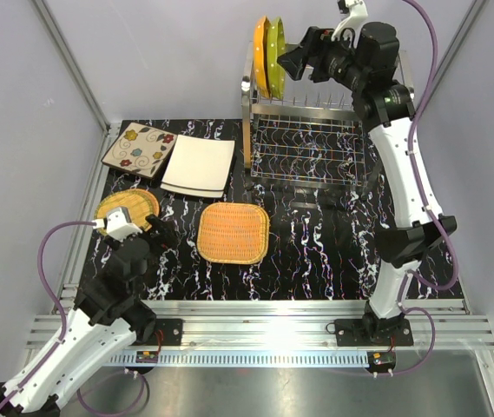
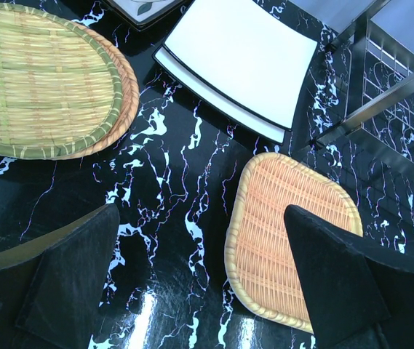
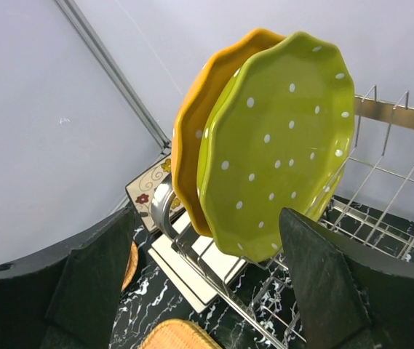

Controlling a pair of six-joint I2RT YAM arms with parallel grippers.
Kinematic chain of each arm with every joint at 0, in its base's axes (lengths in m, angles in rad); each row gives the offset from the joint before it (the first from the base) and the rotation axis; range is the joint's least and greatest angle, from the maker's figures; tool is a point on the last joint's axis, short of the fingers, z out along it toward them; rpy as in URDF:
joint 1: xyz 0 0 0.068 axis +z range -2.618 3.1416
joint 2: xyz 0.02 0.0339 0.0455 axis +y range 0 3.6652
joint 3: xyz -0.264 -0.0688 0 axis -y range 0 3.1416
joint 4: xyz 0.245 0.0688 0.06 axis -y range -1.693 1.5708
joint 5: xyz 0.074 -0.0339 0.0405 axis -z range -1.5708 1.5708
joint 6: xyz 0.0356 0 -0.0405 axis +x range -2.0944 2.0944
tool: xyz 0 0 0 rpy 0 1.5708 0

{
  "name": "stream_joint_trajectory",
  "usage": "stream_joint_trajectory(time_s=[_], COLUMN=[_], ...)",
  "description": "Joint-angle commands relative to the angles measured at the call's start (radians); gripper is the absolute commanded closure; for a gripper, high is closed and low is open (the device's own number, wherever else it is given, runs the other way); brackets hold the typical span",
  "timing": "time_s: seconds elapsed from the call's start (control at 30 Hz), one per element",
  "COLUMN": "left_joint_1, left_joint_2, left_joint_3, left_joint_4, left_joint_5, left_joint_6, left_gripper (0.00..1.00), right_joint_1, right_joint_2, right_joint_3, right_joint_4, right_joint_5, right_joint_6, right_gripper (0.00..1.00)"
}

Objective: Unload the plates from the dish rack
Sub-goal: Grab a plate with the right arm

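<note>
The dish rack [image 1: 307,130] of steel wire stands at the back right. On its top tier two dotted plates stand upright side by side, an orange one [image 1: 261,54] and a green one [image 1: 276,52]. My right gripper [image 1: 288,61] hovers open just right of them. In the right wrist view the green plate [image 3: 279,138] and the orange plate [image 3: 192,123] sit ahead of the right gripper [image 3: 208,218], with a finger on each side and no contact showing. My left gripper [image 1: 151,239] is open and low over the table, empty [image 2: 201,218].
On the black marbled table lie a floral square plate [image 1: 139,149], two stacked white square plates [image 1: 199,165], a rounded-square wicker plate [image 1: 233,232] and round wicker plates [image 1: 127,208] stacked by the left gripper. A metal frame rail runs along the table's near edge.
</note>
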State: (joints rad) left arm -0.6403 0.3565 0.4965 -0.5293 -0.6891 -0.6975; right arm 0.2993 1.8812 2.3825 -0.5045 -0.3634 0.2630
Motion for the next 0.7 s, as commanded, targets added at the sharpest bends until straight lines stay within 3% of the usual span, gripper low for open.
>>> stream_joint_trajectory(time_s=[0.0, 0.57, 0.67], left_joint_1=[0.001, 0.001, 0.001], left_joint_2=[0.015, 0.001, 0.009], left_joint_3=[-0.01, -0.016, -0.015], left_joint_4=[0.04, 0.037, 0.043], left_joint_5=[-0.029, -0.026, -0.024], left_joint_6=[-0.004, -0.01, -0.008], left_gripper=[0.01, 0.01, 0.01], right_joint_1=[0.02, 0.038, 0.041], right_joint_2=[0.038, 0.185, 0.208], right_joint_3=[0.058, 0.164, 0.194], right_joint_4=[0.052, 0.122, 0.146], right_joint_5=[0.014, 0.0, -0.014], right_joint_6=[0.033, 0.102, 0.119], right_gripper=[0.13, 0.32, 0.4])
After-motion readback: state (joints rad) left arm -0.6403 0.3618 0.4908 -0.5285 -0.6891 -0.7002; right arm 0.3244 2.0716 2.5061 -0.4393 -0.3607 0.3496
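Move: Some 12 cm ahead of the right hand, 5 cm to its left and slightly lower, the green dotted plate stands on edge in the rack, seemingly with a second green plate nested on its far side, about 6 cm left of the hand and level with it in depth. The orange plate is 3 cm left of the first. The rack's near left corner lies about 4 cm ahead, 11 cm left and 6 cm down. From the left hand, the green plate is roughly 38 cm ahead, 34 cm right and 28 cm up. Reaching in towards the green plate's near rim, the right hand goes about 5 cm forward and 3 cm left while sinking some 3 cm, easing off near the end. Its fingers draw partly closed as they come in on either side of the rim, still well apart; a grip can't be made out yet. ##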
